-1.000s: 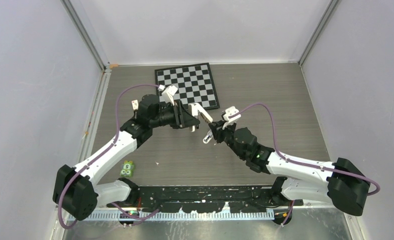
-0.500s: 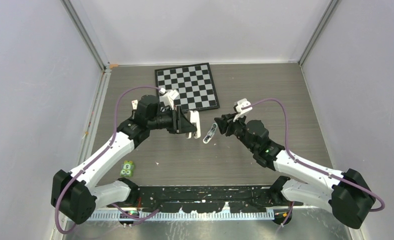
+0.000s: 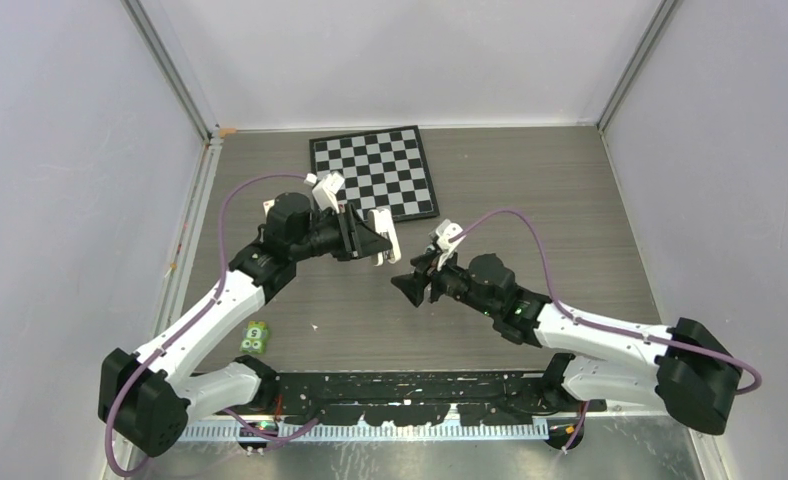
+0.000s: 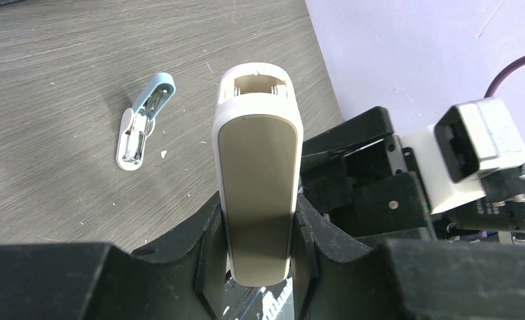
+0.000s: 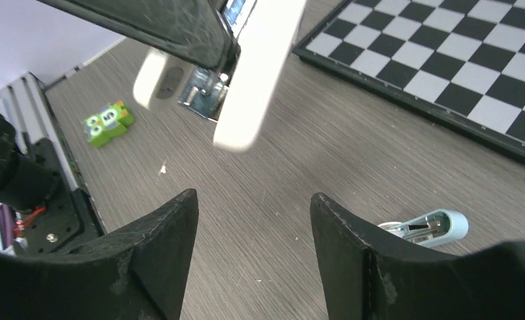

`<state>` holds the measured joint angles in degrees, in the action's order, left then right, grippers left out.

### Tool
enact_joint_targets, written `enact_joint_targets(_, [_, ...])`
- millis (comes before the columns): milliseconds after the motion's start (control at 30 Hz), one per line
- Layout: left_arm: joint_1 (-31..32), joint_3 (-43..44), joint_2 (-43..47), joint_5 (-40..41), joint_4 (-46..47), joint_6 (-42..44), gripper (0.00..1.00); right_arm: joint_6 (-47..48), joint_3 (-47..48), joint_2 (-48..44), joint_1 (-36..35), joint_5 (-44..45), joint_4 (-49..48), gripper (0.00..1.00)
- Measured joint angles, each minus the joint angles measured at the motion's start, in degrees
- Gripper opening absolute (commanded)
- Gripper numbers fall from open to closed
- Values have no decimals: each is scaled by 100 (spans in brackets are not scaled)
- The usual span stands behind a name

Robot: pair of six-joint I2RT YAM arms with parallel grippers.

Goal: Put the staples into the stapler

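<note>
My left gripper (image 4: 256, 223) is shut on the white stapler (image 4: 256, 153) and holds it up off the table (image 3: 382, 236). In the right wrist view the stapler (image 5: 263, 60) hangs above the table with its hinged arm swung apart from the metal channel (image 5: 203, 97). My right gripper (image 5: 253, 210) is open and empty, just to the right of the stapler and lower (image 3: 408, 287). The staples are out of view.
A small light-blue-and-white object (image 4: 140, 123) lies on the table beside my right fingers (image 5: 425, 228). A chessboard (image 3: 375, 170) sits at the back centre. A green toy block (image 3: 256, 337) lies near the left arm's base.
My right gripper opened and let go of the stapler's hinged arm, then drew back and down to the left. The left gripper shifted slightly left with the stapler still in it.
</note>
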<state>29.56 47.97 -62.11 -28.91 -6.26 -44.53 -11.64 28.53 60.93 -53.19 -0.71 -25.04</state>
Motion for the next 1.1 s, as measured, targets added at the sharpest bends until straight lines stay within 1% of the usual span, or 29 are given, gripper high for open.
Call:
enact_joint_targets(167, [0, -72, 35, 72, 72, -168, 0, 114, 173, 494, -94, 229, -28, 65])
enact_joint_targets(300, [0, -105, 109, 83, 92, -212, 0, 144, 343, 699, -138, 459, -247, 65])
enact_joint_targets(433, [0, -164, 140, 83, 133, -282, 0, 166, 468, 826, -146, 503, -459, 64])
enact_joint_targets(500, [-2, -192, 140, 94, 155, -299, 0, 181, 529, 892, -146, 531, -496, 60])
enact_joint_targets(633, [-11, -203, 162, 116, 168, -299, 0, 236, 555, 962, -173, 706, -538, 47])
enact_joint_targets(667, [-11, -203, 168, 129, 168, -297, 0, 267, 555, 962, -188, 737, -557, 45])
enact_joint_targets(867, [-46, -96, 184, 63, -127, -37, 0, 529, 551, 942, -219, 1071, -433, 43])
enact_joint_targets(1100, [-50, 120, 181, -28, -516, 203, 0, 809, 544, 859, -177, 1283, -299, 43])
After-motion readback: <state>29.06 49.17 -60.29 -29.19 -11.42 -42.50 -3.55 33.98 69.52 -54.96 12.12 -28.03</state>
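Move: Just beyond the right hand's spread fingers, about 4 cm ahead, 2 cm left and slightly higher, lies the near end of the stapler. The left hand still holds the stapler, with that near end some 3 cm back and 2 cm right of its own grip. From the right hand, the blue-and-white clipper is on the table roughly 5 cm ahead, 3 cm right and 16 cm down; the chessboard's middle is about 22 cm ahead, 6 cm left and as low. Reaching about 3 cm forward and 2 cm left in a shallow dip and rise, the right hand brings its open fingers around the stapler's near end. It then narrows them partway and draws 2 cm back to the right, still edging forward and turning some 10 degrees clockwise, one fingertip against the metal inside the stapler's right-hand arm. The left hand keeps its grip, drifting about a centimetre back and left. ##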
